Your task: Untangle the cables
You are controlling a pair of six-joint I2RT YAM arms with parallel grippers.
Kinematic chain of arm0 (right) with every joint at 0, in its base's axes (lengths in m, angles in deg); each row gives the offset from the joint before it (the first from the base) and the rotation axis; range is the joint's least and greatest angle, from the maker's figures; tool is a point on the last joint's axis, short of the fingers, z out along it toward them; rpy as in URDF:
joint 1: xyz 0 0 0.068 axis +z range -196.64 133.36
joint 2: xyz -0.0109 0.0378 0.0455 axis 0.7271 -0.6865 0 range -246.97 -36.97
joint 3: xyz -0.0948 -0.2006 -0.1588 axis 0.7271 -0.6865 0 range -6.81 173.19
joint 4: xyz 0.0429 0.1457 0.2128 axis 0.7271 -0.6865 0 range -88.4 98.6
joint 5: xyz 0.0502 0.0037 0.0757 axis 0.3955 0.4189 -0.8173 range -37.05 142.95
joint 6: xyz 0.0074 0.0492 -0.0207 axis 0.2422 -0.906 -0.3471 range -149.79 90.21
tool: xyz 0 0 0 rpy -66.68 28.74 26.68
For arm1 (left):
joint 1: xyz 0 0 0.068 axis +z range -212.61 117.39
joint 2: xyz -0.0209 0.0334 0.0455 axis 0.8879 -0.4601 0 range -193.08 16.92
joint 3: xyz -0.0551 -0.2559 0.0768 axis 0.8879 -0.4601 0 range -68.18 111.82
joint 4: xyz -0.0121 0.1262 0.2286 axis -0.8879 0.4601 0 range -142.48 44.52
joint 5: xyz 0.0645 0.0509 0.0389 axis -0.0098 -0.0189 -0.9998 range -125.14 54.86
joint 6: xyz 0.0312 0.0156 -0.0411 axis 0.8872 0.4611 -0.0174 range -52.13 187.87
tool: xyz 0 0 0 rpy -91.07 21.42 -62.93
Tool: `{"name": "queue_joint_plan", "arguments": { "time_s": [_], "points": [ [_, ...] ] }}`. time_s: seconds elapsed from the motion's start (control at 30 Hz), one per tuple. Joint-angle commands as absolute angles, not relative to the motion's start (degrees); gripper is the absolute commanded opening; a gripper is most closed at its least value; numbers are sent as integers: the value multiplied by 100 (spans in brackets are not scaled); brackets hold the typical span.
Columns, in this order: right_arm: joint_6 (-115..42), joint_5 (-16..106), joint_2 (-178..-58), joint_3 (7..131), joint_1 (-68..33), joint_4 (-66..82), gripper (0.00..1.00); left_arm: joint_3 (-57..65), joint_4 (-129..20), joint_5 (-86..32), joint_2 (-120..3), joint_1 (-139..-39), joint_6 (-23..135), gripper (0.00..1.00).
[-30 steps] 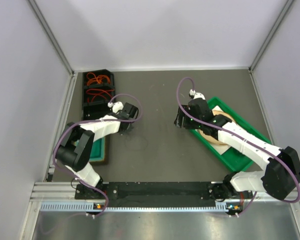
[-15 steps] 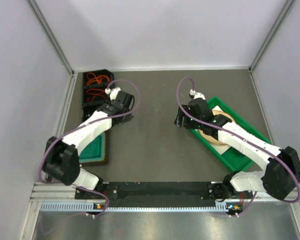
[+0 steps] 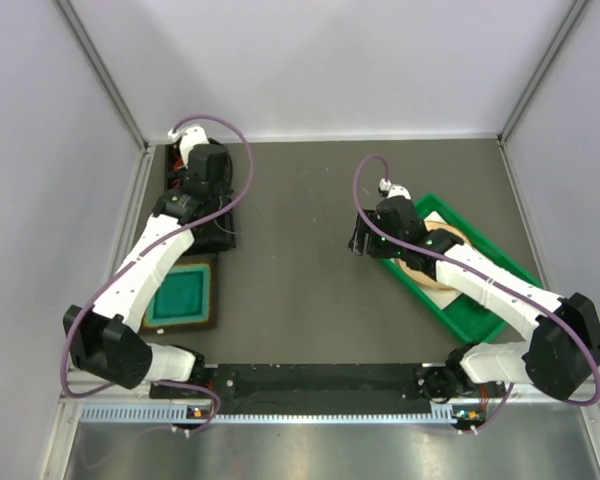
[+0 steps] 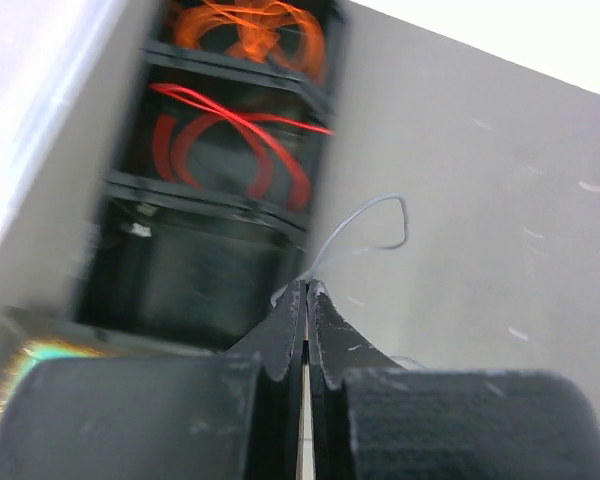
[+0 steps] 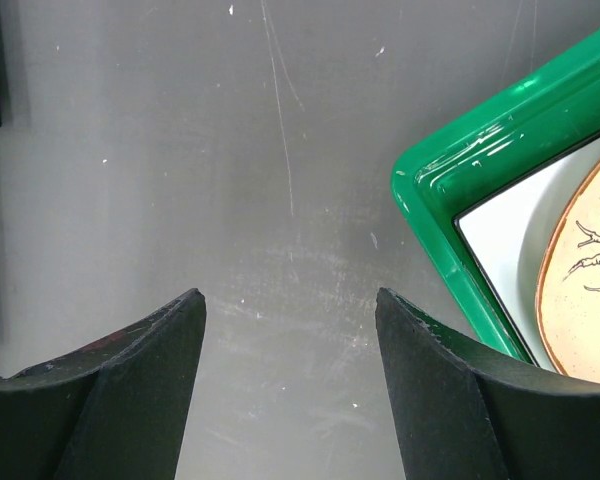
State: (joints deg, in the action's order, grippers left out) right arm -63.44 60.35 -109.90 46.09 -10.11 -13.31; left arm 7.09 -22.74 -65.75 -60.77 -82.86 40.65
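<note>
My left gripper (image 4: 307,288) is shut, and a thin light grey cable (image 4: 385,222) curls out from between its tips. It hangs at the right edge of the black bin (image 3: 172,205), level with the bin's nearest compartment. Orange cables (image 4: 252,28) fill the far compartment and red cables (image 4: 230,140) lie in the middle one. In the top view the left gripper (image 3: 218,222) reaches over the bin at the far left. My right gripper (image 5: 290,295) is open with nothing between its fingers. It hovers over bare table by the green tray's corner (image 5: 430,190).
The green tray (image 3: 480,322) at the right holds a beige plate (image 3: 432,268) under the right arm. A teal square tray (image 3: 180,293) lies near the left arm's base. Grey walls close in the table on three sides.
The left arm has swung from the table's middle left out to the black bin, carrying the thin cable. The right arm has not moved.
</note>
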Motion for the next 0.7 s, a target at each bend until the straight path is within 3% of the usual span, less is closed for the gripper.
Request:
{"name": "queue_joint_plan", "arguments": {
  "time_s": [0.0,0.2,0.4,0.67],
  "points": [
    [-6380,6104,-10895,4601,-973,-1170,68,-12,-3496,-6722,-5797,-7765,5046,0],
    [-6345,6130,-10930,4601,-973,-1179,68,-1866,-6432,-6695,-5111,-7668,6188,0],
    [-6354,6042,-11036,4627,-973,-1126,68,-2493,-7541,-6722,-4979,-7579,6585,0],
    [-6336,6042,-11080,4663,-973,-1117,68,-2142,-7831,-6616,-5005,-7536,7076,0]
  ]
}}
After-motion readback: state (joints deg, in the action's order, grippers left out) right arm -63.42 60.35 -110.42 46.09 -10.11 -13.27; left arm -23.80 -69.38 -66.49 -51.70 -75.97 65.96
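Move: The left hand holds the grey cable high; the organizer's empty front compartment lies about 6 cm ahead, 6 cm left and 23 cm below it. The compartment with the red cable is roughly 8 cm beyond that one, and the green tray sits some 12 cm back and 10 cm left of the hand. From the idle right hand the empty compartment is about 15 cm ahead, 33 cm left and 12 cm down. The left hand carries the pinched grey cable 6 cm left above the organizer, dips, then rises, fingertips tilting up. ##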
